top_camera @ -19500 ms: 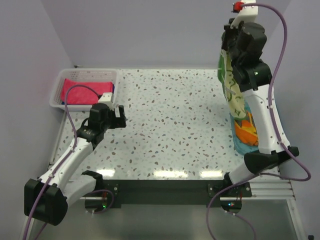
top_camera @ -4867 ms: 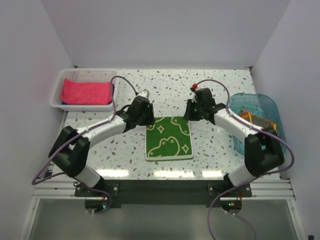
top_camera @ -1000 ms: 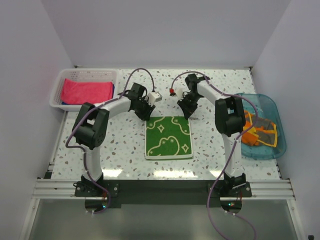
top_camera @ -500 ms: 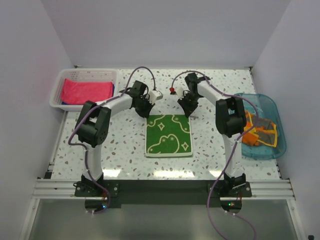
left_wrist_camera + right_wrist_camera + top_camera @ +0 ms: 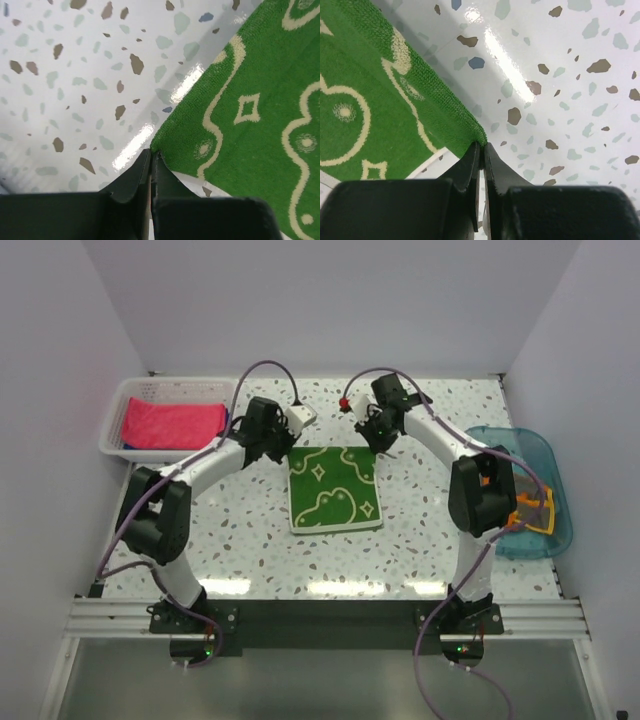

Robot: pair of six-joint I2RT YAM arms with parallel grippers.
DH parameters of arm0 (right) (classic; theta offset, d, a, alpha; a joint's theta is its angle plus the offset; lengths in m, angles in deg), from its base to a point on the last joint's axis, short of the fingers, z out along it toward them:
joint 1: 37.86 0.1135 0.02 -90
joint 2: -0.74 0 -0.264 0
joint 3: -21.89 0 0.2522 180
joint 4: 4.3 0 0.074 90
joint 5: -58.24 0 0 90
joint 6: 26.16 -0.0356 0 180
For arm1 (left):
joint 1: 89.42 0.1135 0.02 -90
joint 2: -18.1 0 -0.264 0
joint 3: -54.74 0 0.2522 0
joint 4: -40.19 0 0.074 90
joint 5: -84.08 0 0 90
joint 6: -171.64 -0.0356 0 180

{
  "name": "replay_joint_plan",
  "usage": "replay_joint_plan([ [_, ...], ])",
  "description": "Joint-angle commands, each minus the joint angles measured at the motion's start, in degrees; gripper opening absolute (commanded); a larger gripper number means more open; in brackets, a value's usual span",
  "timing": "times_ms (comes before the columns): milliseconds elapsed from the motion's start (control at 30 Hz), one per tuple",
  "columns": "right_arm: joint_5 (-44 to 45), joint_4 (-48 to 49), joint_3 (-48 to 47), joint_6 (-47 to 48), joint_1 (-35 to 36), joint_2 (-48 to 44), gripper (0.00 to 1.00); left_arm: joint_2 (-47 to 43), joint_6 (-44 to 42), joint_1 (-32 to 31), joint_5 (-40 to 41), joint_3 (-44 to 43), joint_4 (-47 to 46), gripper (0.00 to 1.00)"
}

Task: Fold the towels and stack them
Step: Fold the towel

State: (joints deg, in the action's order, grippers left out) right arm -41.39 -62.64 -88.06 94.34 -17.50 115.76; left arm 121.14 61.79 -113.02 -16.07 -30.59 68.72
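Note:
A green towel with a yellow pattern (image 5: 333,492) lies mid-table, its far edge raised off the surface. My left gripper (image 5: 288,447) is shut on its far left corner; in the left wrist view the closed left gripper (image 5: 151,152) pinches the tip of the green towel (image 5: 260,125). My right gripper (image 5: 375,445) is shut on the far right corner; in the right wrist view the right gripper (image 5: 481,145) clamps the hem of the green towel (image 5: 375,120). A pink towel (image 5: 170,423) lies folded in the white basket (image 5: 112,442).
A clear blue tub (image 5: 522,433) stands at the right edge, holding a crumpled dark grey and orange towel (image 5: 535,508), partly behind my right arm. The basket sits at the back left corner. Speckled tabletop (image 5: 240,530) surrounds the green towel.
The left gripper has closed on the towel's far left corner. Both grippers have moved toward the back of the table, and the towel's far edge has lifted with them.

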Motion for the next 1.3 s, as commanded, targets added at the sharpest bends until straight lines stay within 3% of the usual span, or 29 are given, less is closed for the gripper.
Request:
replay_joint_plan([
  [0,6.02,4.14,3.27,-1.32,1.17,-4.80,0.03,-6.09,1.22,0.92,3.65,3.71,-6.59,0.00],
  [133,8.66,6.34,7.23,-2.20,2.23,-7.79,0.08,-9.43,3.24,0.31,3.39,6.88,-6.33,0.00],
  [567,17.01,3.62,16.99,-8.08,6.36,-17.90,0.07,-19.63,18.18,-6.55,7.42,16.89,-2.56,0.00],
  [867,14.38,3.62,26.30,-13.62,8.99,-23.79,0.05,-23.59,24.69,-9.19,9.63,21.38,1.32,0.00],
  [1267,7.52,1.33,30.79,-18.90,10.40,-22.74,0.04,-21.75,26.89,-9.89,8.57,23.49,1.76,0.00],
])
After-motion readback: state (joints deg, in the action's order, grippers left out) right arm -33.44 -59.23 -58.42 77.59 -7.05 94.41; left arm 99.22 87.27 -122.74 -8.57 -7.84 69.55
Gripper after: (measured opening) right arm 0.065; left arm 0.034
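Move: Both hands already pinch the towel's raised far edge by its corners, about 7 cm off the table. The near edge, towards which they will carry it, has its middle some 17 cm back and 7 cm below: about 10 cm right of the left hand, 8 cm left of the right hand. The basket with the red towel stands roughly 26 cm left and 8 cm ahead of the left hand; the blue bin lies about 30 cm right and 7 cm back from the right hand. Keeping their pinch on the two corners, both hands lift the held edge a further 2 to 3 cm and draw it back side by side over the rest of the towel towards the near edge, about 13 cm in all. On the way they sink again, the left to roughly its starting height and the right about 2 cm lower, while the left wrist turns some 15 degrees counter-clockwise and the right a little clockwise. ##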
